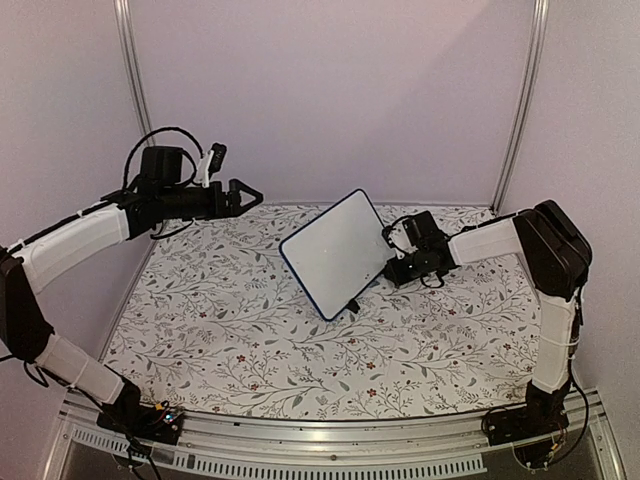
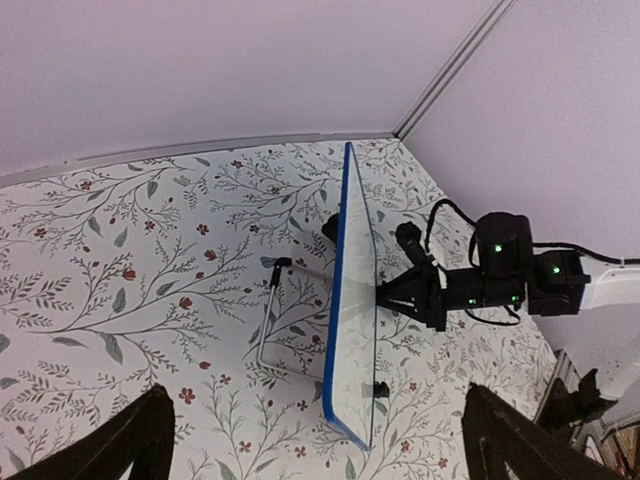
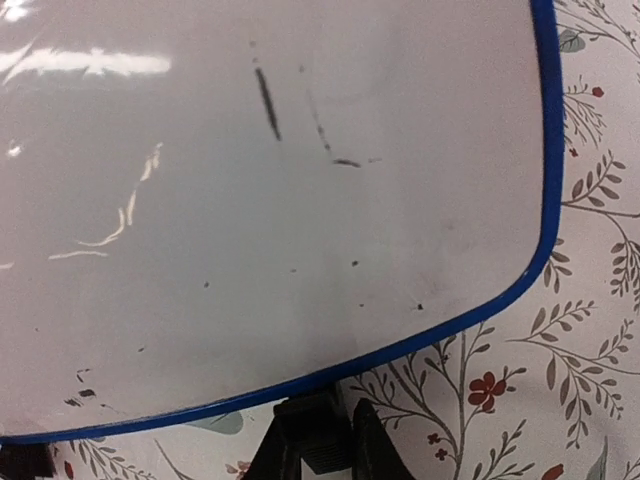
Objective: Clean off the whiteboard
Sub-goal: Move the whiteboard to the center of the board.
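Note:
The whiteboard stands tilted in the middle of the floral table, blue-rimmed, propped on a thin wire stand. In the right wrist view the whiteboard fills the frame, its face mostly wiped, with a few dark strokes and specks. My right gripper is shut, its tips against the board's right rim; the same gripper shows touching the board seen edge-on. Far off to the left, raised above the table, my left gripper stands wide open and holds nothing.
A floral cloth covers the table. Pale walls close the back and both sides, with metal posts at the back corners. The right arm's cable loops just to the right of the board.

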Available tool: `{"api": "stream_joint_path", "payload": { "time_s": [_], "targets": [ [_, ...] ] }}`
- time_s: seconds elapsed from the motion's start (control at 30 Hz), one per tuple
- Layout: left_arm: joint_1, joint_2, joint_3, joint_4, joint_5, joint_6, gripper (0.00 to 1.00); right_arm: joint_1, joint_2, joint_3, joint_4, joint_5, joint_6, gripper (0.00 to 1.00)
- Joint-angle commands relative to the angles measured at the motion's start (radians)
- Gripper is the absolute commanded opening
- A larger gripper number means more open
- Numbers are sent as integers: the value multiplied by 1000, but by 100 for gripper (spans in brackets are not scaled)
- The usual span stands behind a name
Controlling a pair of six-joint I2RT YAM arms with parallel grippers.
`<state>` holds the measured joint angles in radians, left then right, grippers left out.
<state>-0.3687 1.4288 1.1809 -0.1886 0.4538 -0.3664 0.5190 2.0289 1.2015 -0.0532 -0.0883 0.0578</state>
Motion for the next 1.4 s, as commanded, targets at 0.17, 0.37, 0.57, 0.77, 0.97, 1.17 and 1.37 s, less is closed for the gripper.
{"api": "stream_joint_path", "payload": {
  "time_s": [0.17, 0.37, 0.57, 0.77, 0.97, 1.17, 1.37],
  "targets": [
    [105, -95, -185, 18, -61, 54, 100, 95, 59, 113, -13, 124, 77, 2],
    [166, -121, -248, 87, -63, 29, 100, 127, 141, 211, -60, 144, 273, 1],
    [238, -141, -271, 124, -30, -11, 100, 170, 254, 400, -165, 215, 393, 3],
    [265, -145, -278, 138, -13, -21, 100, 207, 392, 631, -259, 252, 490, 12],
    [274, -142, -280, 138, -9, -21, 100, 216, 443, 697, -313, 269, 505, 35],
    [286, -130, -278, 133, -20, -30, 100, 243, 288, 537, -234, 276, 423, 62],
    [293, -104, -270, 126, -27, -51, 100, 248, -55, 174, -76, 378, 300, 93]
  ]
}}
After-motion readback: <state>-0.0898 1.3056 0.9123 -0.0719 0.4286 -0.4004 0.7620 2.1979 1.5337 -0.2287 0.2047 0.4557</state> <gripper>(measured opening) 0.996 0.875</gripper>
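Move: Already pinched in the right fingers is the whiteboard's right foot; the whiteboard stands askew, its middle about 9 cm left, 2 cm back and some 8 cm above that hand. Its left foot is roughly 7 cm left and 9 cm back at the same height, while the middle of the table's rear edge lies about 20 cm ahead and 11 cm left. From the open left hand the whiteboard is some 13 cm right, 4 cm ahead and 18 cm lower. Keeping its pinch on the right foot, the right hand drags the whiteboard level over the table, first left, then left and forward, about 13 cm left and 5 cm forward, turning clockwise nearly 20 degrees. Its fingers then open wide, letting go, and it draws back and somewhat right, barely rising. The empty left hand moves some 12 cm left and sinks 5 cm, away from the whiteboard. ##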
